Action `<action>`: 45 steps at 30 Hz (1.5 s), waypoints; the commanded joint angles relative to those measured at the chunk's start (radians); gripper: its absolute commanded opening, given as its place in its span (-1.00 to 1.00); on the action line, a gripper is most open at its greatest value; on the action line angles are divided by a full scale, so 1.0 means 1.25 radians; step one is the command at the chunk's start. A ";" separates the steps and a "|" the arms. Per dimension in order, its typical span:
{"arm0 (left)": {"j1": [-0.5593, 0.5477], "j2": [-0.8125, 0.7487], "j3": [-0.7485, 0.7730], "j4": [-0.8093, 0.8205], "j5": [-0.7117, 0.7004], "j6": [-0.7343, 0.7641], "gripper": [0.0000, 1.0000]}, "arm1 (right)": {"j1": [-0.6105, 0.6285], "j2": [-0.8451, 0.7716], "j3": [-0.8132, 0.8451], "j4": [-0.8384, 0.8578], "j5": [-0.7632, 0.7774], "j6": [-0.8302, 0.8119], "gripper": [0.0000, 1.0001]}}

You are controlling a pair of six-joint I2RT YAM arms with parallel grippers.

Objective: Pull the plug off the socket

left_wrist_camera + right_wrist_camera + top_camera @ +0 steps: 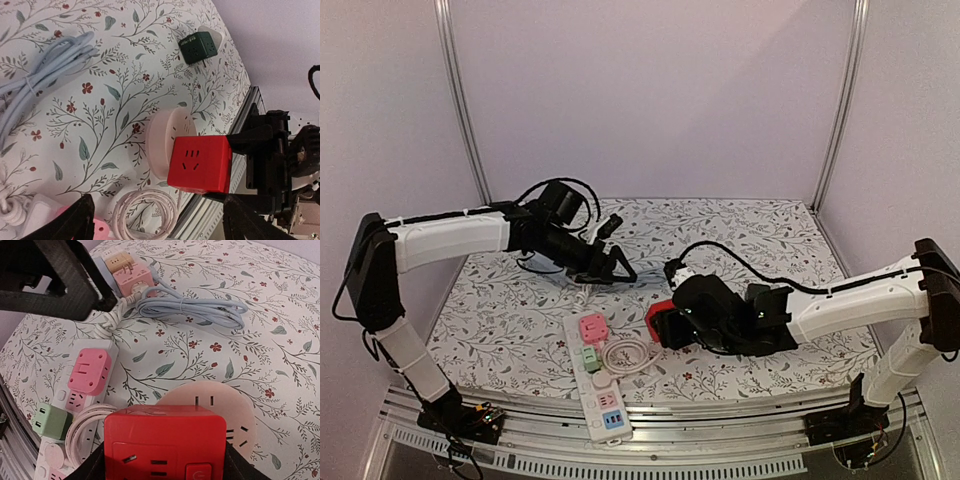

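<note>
The plug is a red cube [165, 445] with my right gripper [165, 462] shut on its two sides. It sits over the near edge of the socket, a round pale pink disc [220, 400] tilted and held up off the flowered table. The plug still touches the disc. In the left wrist view the red plug [200, 162] covers the disc's [161, 136] right edge. From above, the plug [658, 322] shows at the tip of the right gripper [667, 326]. My left gripper [620, 268] is open above the table behind it, with nothing between its fingers [75, 220].
A white power strip [595, 385] lies near the front edge, carrying a pink adapter [592, 326] and a green cube [50, 422]. A coiled white cord [628, 354] lies beside it. A pale blue cable bundle [200, 307] and a dark green adapter [198, 47] lie farther back.
</note>
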 commanded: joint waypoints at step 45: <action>-0.077 0.182 -0.004 0.083 0.281 -0.108 0.06 | 0.079 -0.083 -0.015 0.229 0.028 -0.165 -0.72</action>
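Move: The pink round socket, joined to the far, lower side of the red plug that the right gripper holds, lies about 11 cm to the left gripper's right, 1 cm back and 7 cm below; the red plug is some 3 cm behind it. From the right hand, the socket is about 4 cm ahead, 1 cm left and 3 cm down. The cord coil sits on the table some 9 cm back, 4 cm right and 13 cm below the left hand; the strip's pink plug is 5 cm left, 1 cm back, 12 cm down. Bring the left gripper right, back and down, about 7 cm in all, turning its wrist some 20 degrees so the fingertips swing back, and set its open fingers astride the pink socket's rim; then narrow them by about a third, until they close in on both faces. Meanwhile raise the right hand, still gripping the red plug, up, back and left, mostly early on, then hold it there. ##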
